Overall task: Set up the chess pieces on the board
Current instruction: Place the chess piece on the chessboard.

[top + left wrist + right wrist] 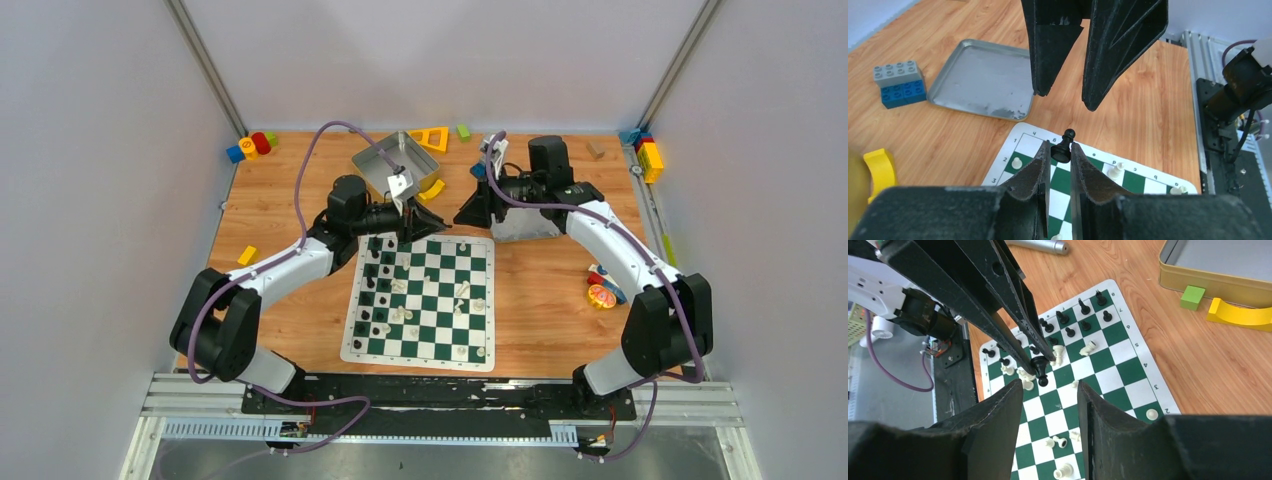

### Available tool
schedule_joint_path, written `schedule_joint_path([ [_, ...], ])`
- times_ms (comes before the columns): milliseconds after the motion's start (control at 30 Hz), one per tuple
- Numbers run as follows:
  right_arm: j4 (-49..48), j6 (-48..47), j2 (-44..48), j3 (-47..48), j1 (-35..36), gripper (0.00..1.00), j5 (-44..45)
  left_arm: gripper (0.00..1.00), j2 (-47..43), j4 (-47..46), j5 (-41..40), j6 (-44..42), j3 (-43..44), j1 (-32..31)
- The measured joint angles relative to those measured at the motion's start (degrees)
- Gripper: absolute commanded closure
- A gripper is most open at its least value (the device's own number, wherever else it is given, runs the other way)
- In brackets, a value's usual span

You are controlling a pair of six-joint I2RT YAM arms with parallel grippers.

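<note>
The green-and-white board (418, 358) lies in front of both arms. Black chess pieces (372, 290) stand along its left side, and white chess pieces (465, 295) are scattered on the right, some toppled. My left gripper (1061, 147) hangs above the board's far edge (1020, 131), shut on a black pawn (1063, 147) pinched tilted at its fingertips. My right gripper (1050, 387) faces it from close by, open with nothing between its fingers. In the right wrist view the left gripper (1038, 362) and its pawn (1039, 371) sit just ahead of my right fingertips, over the board (1148, 375).
A grey tray (980, 80) and a blue-grey block (898, 82) lie beyond the board, with a yellow block (880, 167) nearer. A tin (1218, 265), green cube (1193, 296) and yellow arch (1243, 315) sit off the far corner. Toy blocks (645, 155) line the table edges.
</note>
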State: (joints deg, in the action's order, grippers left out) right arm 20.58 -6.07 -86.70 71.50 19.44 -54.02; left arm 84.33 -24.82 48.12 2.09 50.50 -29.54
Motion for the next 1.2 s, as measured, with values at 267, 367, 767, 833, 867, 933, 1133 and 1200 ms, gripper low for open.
schedule_joint_path([
  [267,-2.73,4.28,-1.38,0.0,0.0,0.61,-3.13,1.0,0.0,-4.83,-0.24,7.41,-0.72,0.0],
  [367,-2.89,5.18,-1.95,0.0,0.0,0.62,-4.13,1.0,0.0,-5.92,-0.26,8.63,-0.85,0.0],
  [767,-3.56,7.06,-2.97,0.0,0.02,0.75,-7.69,1.0,0.0,-8.11,-0.24,10.91,-1.07,0.0],
  [833,-3.56,7.23,-3.39,0.0,0.02,0.78,-8.04,1.0,0.0,-8.33,-0.24,11.08,-1.07,0.0],
  [867,-3.61,7.3,-3.65,0.0,0.02,0.79,-8.24,1.0,0.0,-8.41,-0.24,11.1,-1.07,0.0],
  [933,-3.65,7.54,-4.02,0.0,0.02,0.8,-8.7,1.0,0.0,-8.48,-0.26,11.13,-1.09,0.0],
  [1133,-3.72,7.72,-4.09,0.0,0.02,0.81,-9.31,1.0,0.04,-8.72,-0.22,11.32,-1.16,0.02],
  [1200,-3.72,7.72,-4.09,0.0,0.02,0.81,-9.38,1.0,0.02,-8.92,-0.2,11.32,-1.29,0.02],
])
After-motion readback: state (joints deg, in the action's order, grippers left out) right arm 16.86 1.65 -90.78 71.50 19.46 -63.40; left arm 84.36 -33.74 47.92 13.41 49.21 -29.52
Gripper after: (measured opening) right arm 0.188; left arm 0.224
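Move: A black chess piece is held out in the left fingertips, practically at the left hand's point and about 1 cm to its right. From the open right hand, the piece lies roughly 3 cm left, 1 cm back and 2 cm lower. From the right hand, the chessboard's middle is some 13 cm back, 7 cm left and 21 cm below; the grey tray is about 13 cm right and 7 cm ahead, and the yellow arch 5 cm left and 12 cm ahead, both about 21 cm down. The right fingertips close by more than half and pinch the free head end of the black chess piece, while the left fingers keep their grip on its base. To get there the right hand eases about 1.5 cm left and 1 cm back, rolling some 10 degrees, and the left hand lifts the piece about 2 cm towards it, tips tilting slightly up, then holds still. ##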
